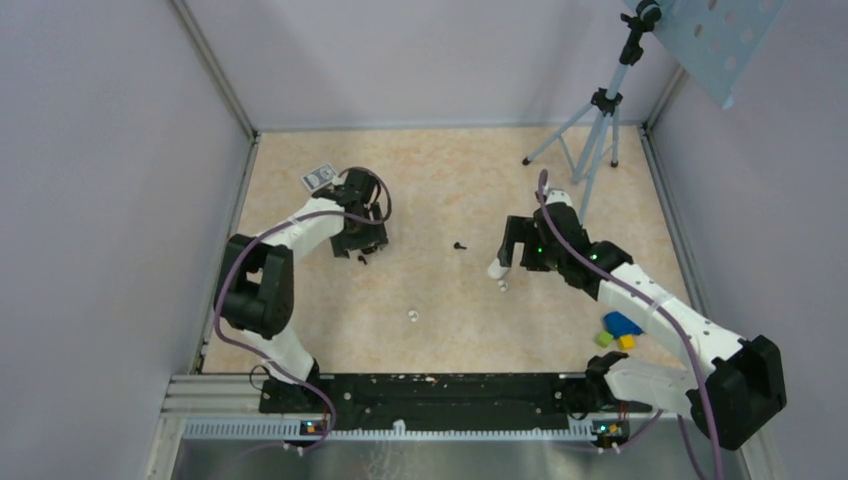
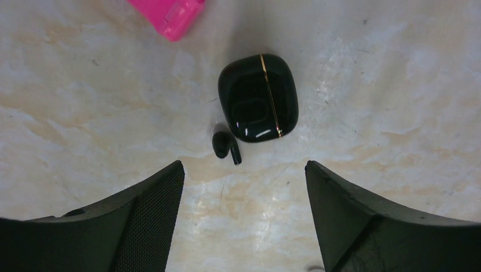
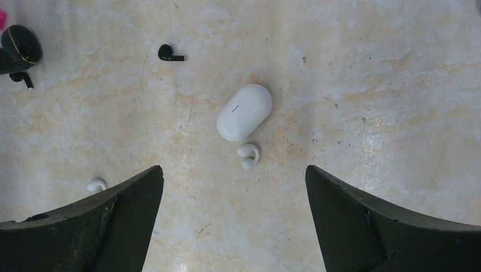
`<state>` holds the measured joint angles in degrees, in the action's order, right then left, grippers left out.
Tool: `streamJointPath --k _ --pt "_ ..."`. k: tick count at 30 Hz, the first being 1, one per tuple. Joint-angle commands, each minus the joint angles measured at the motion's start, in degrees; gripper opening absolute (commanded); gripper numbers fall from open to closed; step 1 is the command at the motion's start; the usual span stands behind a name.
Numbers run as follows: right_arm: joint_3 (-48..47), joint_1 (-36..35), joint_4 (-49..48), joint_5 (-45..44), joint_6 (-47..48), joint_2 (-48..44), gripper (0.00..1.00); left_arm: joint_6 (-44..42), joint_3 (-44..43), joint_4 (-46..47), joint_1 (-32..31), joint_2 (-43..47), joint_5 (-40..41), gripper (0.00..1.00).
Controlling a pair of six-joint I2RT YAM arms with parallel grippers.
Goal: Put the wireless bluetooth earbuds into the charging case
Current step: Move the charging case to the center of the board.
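Note:
The white pill-shaped charging case lies shut on the table, also visible in the top view. One white earbud rests just below it, the same earbud from above. A second white earbud lies apart to the left, beside my right gripper's left finger, seen from above as a lone earbud. My right gripper hovers open over the case and near earbud, holding nothing. My left gripper stands open and empty on the left side.
A black case with a gold line and a black earbud lie under the left gripper, near a pink object. Another black earbud lies mid-table. A grey patterned card, a tripod and coloured blocks stand around.

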<state>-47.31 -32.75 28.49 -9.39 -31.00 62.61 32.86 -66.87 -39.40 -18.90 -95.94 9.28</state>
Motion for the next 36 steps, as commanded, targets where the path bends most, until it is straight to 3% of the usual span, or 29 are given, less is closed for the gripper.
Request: streamJointPath --k 1,9,13,22,29,36 --pt "-1.47 -0.81 -0.80 -0.39 1.04 -2.03 0.94 -0.99 -2.75 4.68 1.01 -3.53 -0.14 0.83" --pt "0.10 -0.82 0.17 -1.12 0.10 -4.44 0.94 -2.10 -3.18 8.99 2.46 -7.96 -2.77 0.74" --pt "-0.84 -1.25 2.46 -3.18 0.01 -4.19 0.93 -2.24 -3.08 9.77 2.75 -9.83 -2.60 0.63" --pt "-1.62 -1.69 4.16 -3.65 0.03 -4.60 0.93 -2.81 -3.14 10.31 2.90 -10.41 -5.27 0.51" --pt "-2.79 -1.70 2.51 -1.27 -0.58 -3.65 0.93 -7.28 -2.96 10.75 1.80 -8.21 -15.72 0.52" --pt "-3.46 -1.74 -0.77 4.19 -3.33 -0.93 0.92 -7.84 -3.13 9.16 -7.00 -4.88 -18.69 0.55"
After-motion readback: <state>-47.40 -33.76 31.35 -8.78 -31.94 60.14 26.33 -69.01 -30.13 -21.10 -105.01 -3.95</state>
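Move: The black charging case sits about 4 cm ahead of the left hand and some 4 cm below it, neither left nor right. One black earbud lies close by the case, 3 cm nearer the base and 2 cm to its left. The pink tool's middle is roughly 6 cm farther out and 9 cm left of the case, and the other black earbud is some 20 cm to its right, level with it. From the right hand the case is about 9 cm ahead, 34 cm left and 12 cm down. The left fingers close on the black case from either side, the hand sinking and reaching forward about 4 cm each way as they narrow. With the case pinched, the hand swings right some 6 cm and eases back 2 cm towards the board's centre, staying low and speeding up, while the wrist turns clockwise and its left side dips, each about 10 degrees. ##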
